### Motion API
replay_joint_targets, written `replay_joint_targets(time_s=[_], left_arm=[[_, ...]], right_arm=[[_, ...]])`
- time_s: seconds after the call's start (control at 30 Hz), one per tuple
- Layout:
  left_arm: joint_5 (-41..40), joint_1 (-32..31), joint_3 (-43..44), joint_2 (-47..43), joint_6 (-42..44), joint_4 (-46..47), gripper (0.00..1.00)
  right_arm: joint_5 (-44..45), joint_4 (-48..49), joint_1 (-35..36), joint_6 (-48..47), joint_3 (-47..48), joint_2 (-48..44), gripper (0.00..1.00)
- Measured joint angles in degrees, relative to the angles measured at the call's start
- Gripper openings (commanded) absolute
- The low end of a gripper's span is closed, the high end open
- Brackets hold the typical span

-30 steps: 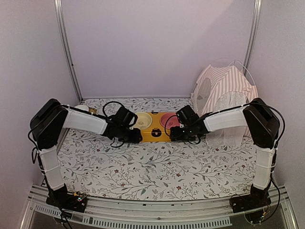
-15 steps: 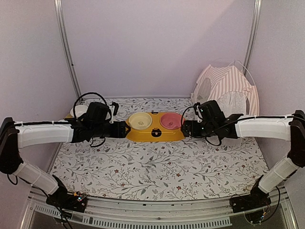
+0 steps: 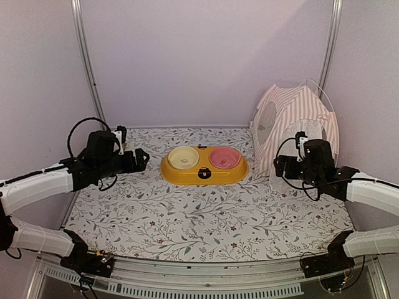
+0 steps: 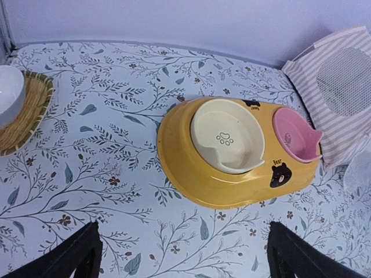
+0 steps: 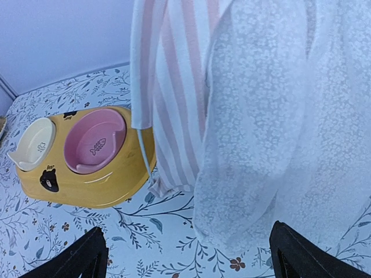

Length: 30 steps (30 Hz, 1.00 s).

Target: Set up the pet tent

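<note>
The pet tent [image 3: 293, 124], a pink-and-white striped fabric teepee with thin white poles, stands at the back right against the wall. Its sheer lace curtain [image 5: 272, 116] and striped side [image 5: 168, 87] fill the right wrist view. My right gripper [image 3: 278, 166] hovers just in front of the tent's left side, open [image 5: 185, 255], nothing between its fingers. My left gripper [image 3: 141, 158] is far from the tent, at the left of the table. It is open [image 4: 182, 255] over bare cloth and holds nothing. The tent's striped corner [image 4: 342, 104] shows in the left wrist view.
A yellow double pet feeder [image 3: 204, 166] with a cream bowl [image 4: 223, 136] and a pink bowl [image 4: 293, 136] sits mid-table between the grippers, its right end close to the tent's foot. A woven basket [image 4: 32, 116] holding a white bowl is at the far left. Floral cloth [image 3: 206, 212] covers the table.
Both grippers have opened off the ends of the yellow feeder and drawn back, the left to the left and the right toward the tent. The feeder stays put.
</note>
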Motion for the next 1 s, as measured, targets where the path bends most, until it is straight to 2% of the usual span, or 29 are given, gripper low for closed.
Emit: replay_joint_targets(time_s=[0.2,0.3,0.43,0.53,0.67,0.87,1.0], left_arm=[[0.2,4.0,-1.4,-3.4,-1.1,-2.0,1.00],[0.0,5.2,-1.9,-5.0,-1.4,-2.6,1.00],[-2.7,5.8,-1.9,-5.9,-1.6,-3.8,1.00],[-5.0,6.3,-2.1,-6.5,-1.4,-4.4,0.99],[-6.3,7.0,-3.3,-7.4,0.3,-4.2,0.99],[-7.1,7.9,-5.4,-7.8,4.2,-1.4,1.00],[-7.0,8.8,-8.4,-9.5,7.4,2.3,0.99]], right_arm=[[0.7,6.6,-7.5,-4.6,-9.6,-10.4,0.99],[0.4,11.1,-14.0,-6.4,-14.6,-15.0,0.99],[-0.5,18.9,-22.0,-8.4,-19.6,-15.8,0.99],[-1.1,26.1,-26.1,-9.2,-22.3,-12.5,0.99],[-1.2,37.0,-29.0,-10.7,-23.0,-3.0,0.99],[-1.5,54.4,-29.8,-15.0,-24.5,10.7,0.99],[-2.6,63.4,-29.9,-16.9,-24.8,14.3,0.99]])
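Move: Ahead of the open left hand lies the white bowl in its basket, about 19 cm out, 16 cm left and 15 cm lower; the cream bowl is 13 cm out and 15 cm right, 14 cm down. From the right hand, the tent's middle is some 15 cm ahead and 11 cm right, nearly level, while the pink bowl lies 16 cm ahead, 17 cm left and 13 cm lower. Sweeping right across the front of the tent, the empty right hand covers about 17 cm, then eases a little forward and down beside the curtain, swinging clockwise and tipping its fingers up. The left hand, also wide open, glides nearly level some 8 cm left, away from the yellow stand and towards the white bowl's side, turning slightly counter-clockwise. ##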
